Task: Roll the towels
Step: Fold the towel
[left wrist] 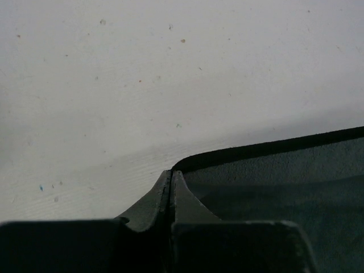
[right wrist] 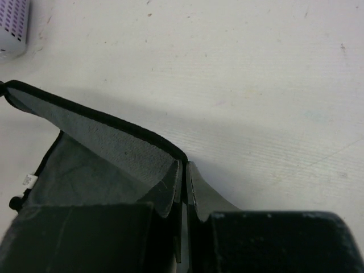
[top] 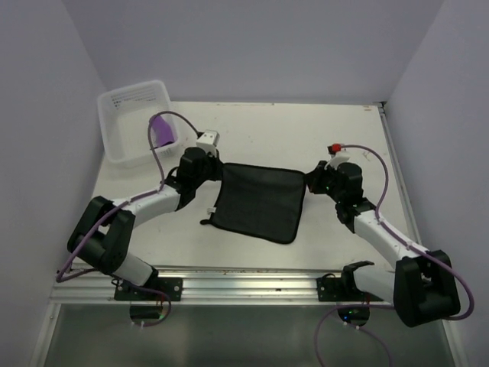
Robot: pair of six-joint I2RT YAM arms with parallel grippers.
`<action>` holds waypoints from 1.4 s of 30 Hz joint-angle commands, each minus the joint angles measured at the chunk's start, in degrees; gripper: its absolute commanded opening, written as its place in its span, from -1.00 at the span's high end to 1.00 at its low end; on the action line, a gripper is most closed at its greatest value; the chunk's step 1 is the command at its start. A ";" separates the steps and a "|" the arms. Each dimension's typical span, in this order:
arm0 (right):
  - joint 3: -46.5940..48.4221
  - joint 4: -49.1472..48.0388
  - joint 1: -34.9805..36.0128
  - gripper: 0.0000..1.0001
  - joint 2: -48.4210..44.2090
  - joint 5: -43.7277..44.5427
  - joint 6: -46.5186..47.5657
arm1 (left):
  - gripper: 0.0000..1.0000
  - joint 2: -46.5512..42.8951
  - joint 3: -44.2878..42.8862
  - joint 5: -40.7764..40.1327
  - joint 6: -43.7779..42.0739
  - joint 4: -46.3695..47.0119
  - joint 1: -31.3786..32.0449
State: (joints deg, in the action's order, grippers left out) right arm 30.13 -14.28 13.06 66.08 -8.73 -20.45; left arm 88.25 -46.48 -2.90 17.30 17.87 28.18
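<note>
A dark grey-black towel [top: 260, 202] is held partly lifted over the middle of the table. My left gripper [top: 223, 168] is shut on its far left corner. In the left wrist view, the left gripper [left wrist: 172, 173] has its jaws pressed together at the hemmed corner of the dark towel [left wrist: 284, 182]. My right gripper [top: 308, 180] is shut on the far right corner. The right wrist view shows the right gripper [right wrist: 183, 165] with the black hem of the dark towel [right wrist: 102, 142] pinched between its tips, and the far edge lifted off the table. A purple towel [top: 162, 131] sits in the tub.
A clear plastic tub [top: 114, 122] stands at the back left of the white table, and its corner [right wrist: 12, 25] shows in the right wrist view. A small white label [right wrist: 27, 180] hangs at the dark towel's edge. Walls close in the table on three sides.
</note>
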 commanded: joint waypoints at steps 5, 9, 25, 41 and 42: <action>-5.86 0.31 0.12 1.00 -9.47 -2.86 1.99 | 1.00 -6.59 9.72 0.61 -0.95 9.72 -0.32; -8.50 2.76 0.82 1.00 -14.13 -4.62 1.73 | 1.00 -8.53 14.13 0.87 -0.34 11.66 -0.32; -12.02 14.10 2.58 1.00 -23.19 -4.72 -4.33 | 1.00 -15.91 21.60 2.63 0.80 11.75 -0.24; -14.83 19.20 3.38 1.00 -23.89 -4.71 -7.85 | 1.00 -21.71 27.85 3.69 2.04 8.94 0.47; -15.18 19.38 3.46 1.00 -23.98 -4.80 -8.03 | 1.00 -21.71 27.76 3.51 2.04 8.50 0.47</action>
State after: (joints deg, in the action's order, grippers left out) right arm 15.88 3.03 16.51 42.68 -14.66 -28.12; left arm 67.68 -19.16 3.42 19.49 26.02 28.97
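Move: Both my hands hold the raised far corners of the grey towel. Its near left corner lies about 14 cm back and 4 cm left of my left hand, some 8 cm lower; a white tag sits about 3 cm farther out than that corner. The purple towel in the crate is 14 cm ahead and 17 cm left. From my right hand, the near right corner is about 17 cm back, 4 cm left and 8 cm down. Keeping both grips shut on the towel's far corners, I carry that raised edge back over the cloth towards its near edge, about 11 cm with each hand. My left hand sinks and drifts a little left as it goes; my right stays nearly level at first, then lowers some 5 cm, its fingers tipping down. ##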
